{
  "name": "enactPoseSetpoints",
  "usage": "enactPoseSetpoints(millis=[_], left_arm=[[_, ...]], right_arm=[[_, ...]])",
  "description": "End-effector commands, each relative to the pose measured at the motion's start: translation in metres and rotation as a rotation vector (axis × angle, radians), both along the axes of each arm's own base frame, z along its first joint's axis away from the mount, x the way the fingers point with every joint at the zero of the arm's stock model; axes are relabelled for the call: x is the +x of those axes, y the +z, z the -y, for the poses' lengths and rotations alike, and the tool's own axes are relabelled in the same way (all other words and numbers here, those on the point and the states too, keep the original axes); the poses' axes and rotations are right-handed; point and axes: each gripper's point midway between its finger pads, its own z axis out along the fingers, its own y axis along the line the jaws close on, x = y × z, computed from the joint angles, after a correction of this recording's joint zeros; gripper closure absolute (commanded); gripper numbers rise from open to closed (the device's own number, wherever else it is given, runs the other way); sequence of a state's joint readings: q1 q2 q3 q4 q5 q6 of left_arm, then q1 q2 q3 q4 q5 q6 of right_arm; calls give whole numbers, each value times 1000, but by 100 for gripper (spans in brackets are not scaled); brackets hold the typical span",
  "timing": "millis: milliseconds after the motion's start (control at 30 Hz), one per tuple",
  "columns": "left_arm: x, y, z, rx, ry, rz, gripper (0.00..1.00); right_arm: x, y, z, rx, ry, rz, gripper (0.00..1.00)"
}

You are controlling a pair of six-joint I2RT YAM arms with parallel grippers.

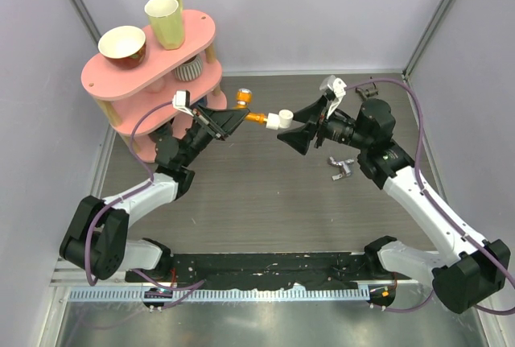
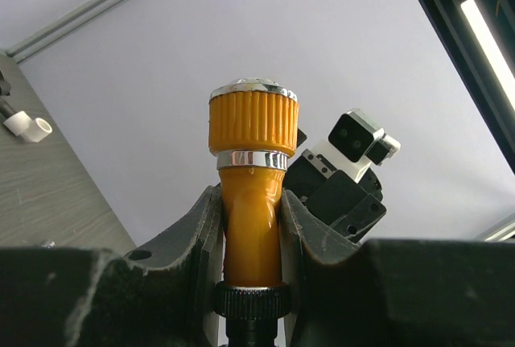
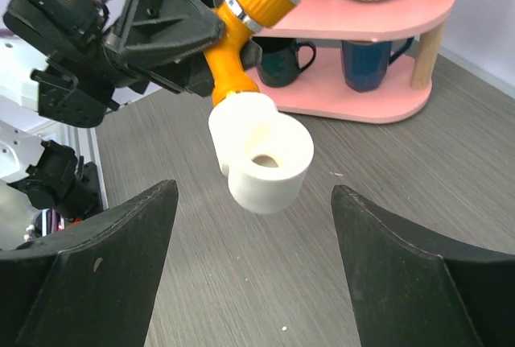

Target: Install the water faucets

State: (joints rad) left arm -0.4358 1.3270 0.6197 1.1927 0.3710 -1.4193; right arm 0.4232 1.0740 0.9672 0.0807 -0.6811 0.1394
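Observation:
The orange faucet point(image 1: 256, 117) with a silver-capped orange knob point(image 1: 242, 93) is held above the table, my left gripper point(image 1: 241, 116) shut on its body. In the left wrist view the jaws point(image 2: 251, 198) press both sides of the orange stem point(image 2: 251, 226), knob point(image 2: 253, 89) upward. A white pipe fitting point(image 1: 282, 119) sits on the faucet's free end. My right gripper point(image 1: 294, 127) is open, its fingers wide on either side of that fitting without touching it. The right wrist view shows the fitting point(image 3: 261, 150) just ahead of the open gripper point(image 3: 253, 202), with the orange faucet point(image 3: 237, 57) behind.
A pink three-level shelf point(image 1: 105, 81) stands at the back left with a bowl point(image 1: 122, 45) and a yellow mug point(image 1: 166, 21) on top and mugs point(image 3: 366, 61) below. Small silver tap pieces point(image 1: 342, 167) lie under the right arm. A dark piece point(image 1: 368, 88) lies at the back right.

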Motion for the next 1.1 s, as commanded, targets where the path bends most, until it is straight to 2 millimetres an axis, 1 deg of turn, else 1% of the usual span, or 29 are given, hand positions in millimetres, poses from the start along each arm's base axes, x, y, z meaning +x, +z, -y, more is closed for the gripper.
enactPoseSetpoints(millis=[0, 67, 133, 167, 233, 267, 333, 367, 400, 433, 467, 533, 567, 600, 633, 667, 700, 733, 767, 800, 833, 867, 900, 933, 967, 1033, 1067], left_arm=[[-13, 45, -5, -80, -25, 130, 100], [-14, 48, -5, -79, -29, 140, 100], [-14, 51, -4, -78, -35, 151, 100], [-15, 52, -3, -79, -39, 152, 100], [-16, 54, -3, -82, -41, 163, 100], [-17, 55, -3, -82, -43, 166, 100], [-18, 54, -2, -76, -48, 178, 100], [-18, 54, -2, -74, -51, 187, 100], [-20, 56, -1, -75, -55, 200, 100], [-21, 53, 1, -65, -69, 206, 100], [-21, 53, 2, -65, -75, 212, 100], [-25, 55, 1, -69, -76, 254, 100], [-25, 52, 2, -61, -75, 270, 100], [-29, 55, 1, -67, -76, 309, 100], [-31, 57, 1, -62, -76, 339, 100], [-33, 54, 5, -26, -77, 392, 100], [-35, 56, 5, -18, -73, 432, 100], [-36, 55, 7, 3, -71, 459, 100], [-37, 60, 8, 19, -67, 502, 100], [-41, 58, 12, 69, -63, 577, 100], [-43, 60, 12, 83, -55, 611, 100], [-44, 65, 13, 95, -46, 648, 100], [-46, 64, 14, 124, -33, 702, 100], [-47, 66, 14, 134, -28, 729, 100], [-49, 70, 15, 143, -23, 760, 100], [-53, 70, 16, 174, -11, 825, 100], [-53, 69, 16, 184, -8, 840, 100]], right_arm=[[-2, 43, -6, 58, 51, 103, 18], [0, 41, -9, 63, 65, 84, 21], [0, 44, -12, 77, 83, 88, 23], [1, 44, -14, 88, 89, 69, 26], [1, 48, -15, 104, 95, 71, 32], [2, 48, -16, 109, 98, 57, 38], [2, 54, -17, 118, 102, 53, 47], [2, 55, -18, 127, 106, 33, 57], [1, 59, -18, 135, 112, 28, 62], [1, 62, -19, 145, 118, 28, 67], [-2, 64, -20, 154, 137, 18, 78], [-3, 70, -21, 192, 149, -26, 89], [-3, 72, -21, 203, 156, -47, 98], [-6, 77, -23, 229, 171, -96, 99], [-4, 77, -24, 237, 178, -129, 99], [-4, 78, -26, 244, 185, -160, 99], [-6, 84, -27, 255, 198, -185, 99], [-5, 83, -29, 274, 203, -251, 99], [-5, 84, -29, 283, 205, -284, 99], [-5, 88, -29, 291, 204, -315, 99], [-3, 88, -30, 308, 204, -376, 99], [-3, 88, -31, 316, 208, -411, 99], [-5, 91, -31, 319, 222, -440, 99], [-6, 93, -33, 337, 233, -510, 99], [-3, 89, -35, 339, 241, -555, 99], [-6, 93, -36, 360, 269, -612, 99], [-6, 94, -37, 387, 278, -688, 99]])
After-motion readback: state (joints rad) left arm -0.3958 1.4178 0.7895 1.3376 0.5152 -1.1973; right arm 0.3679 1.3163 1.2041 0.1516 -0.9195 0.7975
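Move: Between the right hand's open fingers, about 2 cm to its left and 1 cm ahead at its own height, sits the white elbow fitting, already on the end of the orange faucet. The faucet's body is some 9 cm to the hand's left, 2 cm ahead and 2 cm higher, and the silver faucet lies on the table, roughly 15 cm right, 3 cm back and 31 cm below. From the left hand, which holds the orange faucet, the elbow is about 10 cm right, 1 cm back and 3 cm lower. Sliding left and a little up, the right hand shuts its open fingers on the white elbow, pinching it. Then, with both grips kept, the hands rise together to about 5 cm above where they began and twist opposite ways about the faucet-elbow line: the right rolls its top forward some 30 degrees, while the left, still holding the orange faucet, rolls its top back roughly 20. ##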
